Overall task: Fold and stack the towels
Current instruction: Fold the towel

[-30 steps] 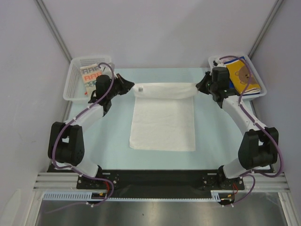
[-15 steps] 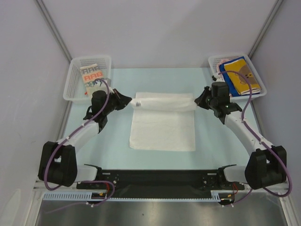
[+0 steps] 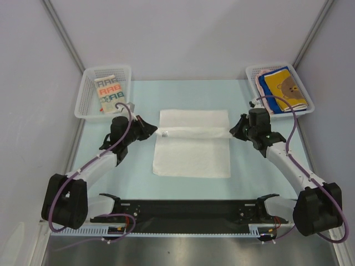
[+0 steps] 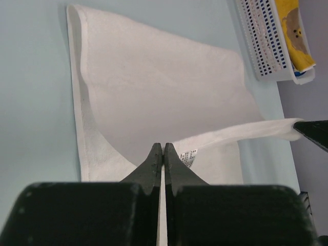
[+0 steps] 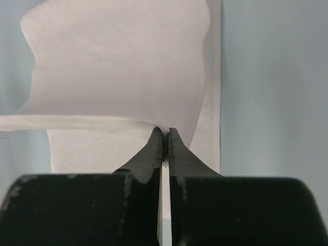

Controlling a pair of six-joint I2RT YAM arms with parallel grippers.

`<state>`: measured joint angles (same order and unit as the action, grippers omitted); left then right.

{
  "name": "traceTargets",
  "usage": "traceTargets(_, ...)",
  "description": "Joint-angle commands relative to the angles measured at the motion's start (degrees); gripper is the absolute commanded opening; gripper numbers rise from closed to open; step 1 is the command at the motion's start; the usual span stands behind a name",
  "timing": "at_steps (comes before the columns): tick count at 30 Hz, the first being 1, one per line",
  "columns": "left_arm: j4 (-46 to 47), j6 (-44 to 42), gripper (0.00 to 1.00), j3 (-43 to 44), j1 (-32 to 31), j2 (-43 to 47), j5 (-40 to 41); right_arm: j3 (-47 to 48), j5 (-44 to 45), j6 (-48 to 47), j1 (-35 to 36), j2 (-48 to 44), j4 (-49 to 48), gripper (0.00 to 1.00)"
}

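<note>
A plain white towel (image 3: 191, 155) lies spread on the pale blue table. Its far edge is lifted and stretched between both grippers, folded over toward the near side. My left gripper (image 3: 152, 132) is shut on the towel's left corner (image 4: 177, 148), beside a small label (image 4: 188, 158). Shut on the right corner (image 5: 154, 125) is my right gripper (image 3: 233, 131). A cream towel with lettering (image 3: 107, 92) lies in the left basket (image 3: 89, 83). The yellow-orange bear towel (image 3: 284, 87) sits on a pinkish one (image 3: 263, 86) in the right basket (image 3: 252, 71).
The two white mesh baskets stand at the table's far corners. Grey walls enclose the table on three sides. The black rail with the arm bases (image 3: 183, 208) runs along the near edge.
Both grippers have drawn the towel's lifted edge toward the near side, from the far edge to about the middle of the cloth. The arms have lowered and pulled back.
</note>
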<state>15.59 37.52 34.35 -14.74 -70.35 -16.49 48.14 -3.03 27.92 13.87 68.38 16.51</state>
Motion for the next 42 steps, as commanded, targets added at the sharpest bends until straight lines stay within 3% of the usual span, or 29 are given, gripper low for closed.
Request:
traceTargets(1, 0.58, 0.01, 0.00, -1.12, -0.64, 2.23, 1.28, -1.64, 1.36, 0.73, 0.46, -2.72, 0.28, 0.00)
traceTargets(23, -8.91, -1.31, 0.00, -2.00, -0.64, 11.90, 1.82, -2.52, -0.05, 1.43, 1.51, -6.33, 4.05, 0.00)
traceTargets(39, -6.55, 1.24, 0.01, -12.63, -1.16, 11.73, -0.38, -11.40, -0.23, 4.60, 5.81, -6.59, 2.21, 0.00)
traceTargets(42, -4.88, 1.68, 0.06, -14.56, -1.78, 10.41, -0.82, -13.15, 0.22, 5.30, 6.26, -5.46, 1.51, 0.01)
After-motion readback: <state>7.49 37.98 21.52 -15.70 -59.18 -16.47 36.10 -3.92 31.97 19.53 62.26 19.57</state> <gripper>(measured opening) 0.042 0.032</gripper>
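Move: Both closed grippers already hold a corner of the white towel's raised edge, stretched between them. The left hand's goal, the near-left corner on the table, lies about 16 cm back, 1 cm left and 12 cm below it. The left basket is some 21 cm left and 20 cm ahead. From the right hand, the near-right corner is about 16 cm back, straight in line and 12 cm below, with the right basket roughly 20 cm right and 20 cm ahead. Both hands, still pinching the towel's edge, draw back about 7 cm towards its near edge, sinking mostly late. ##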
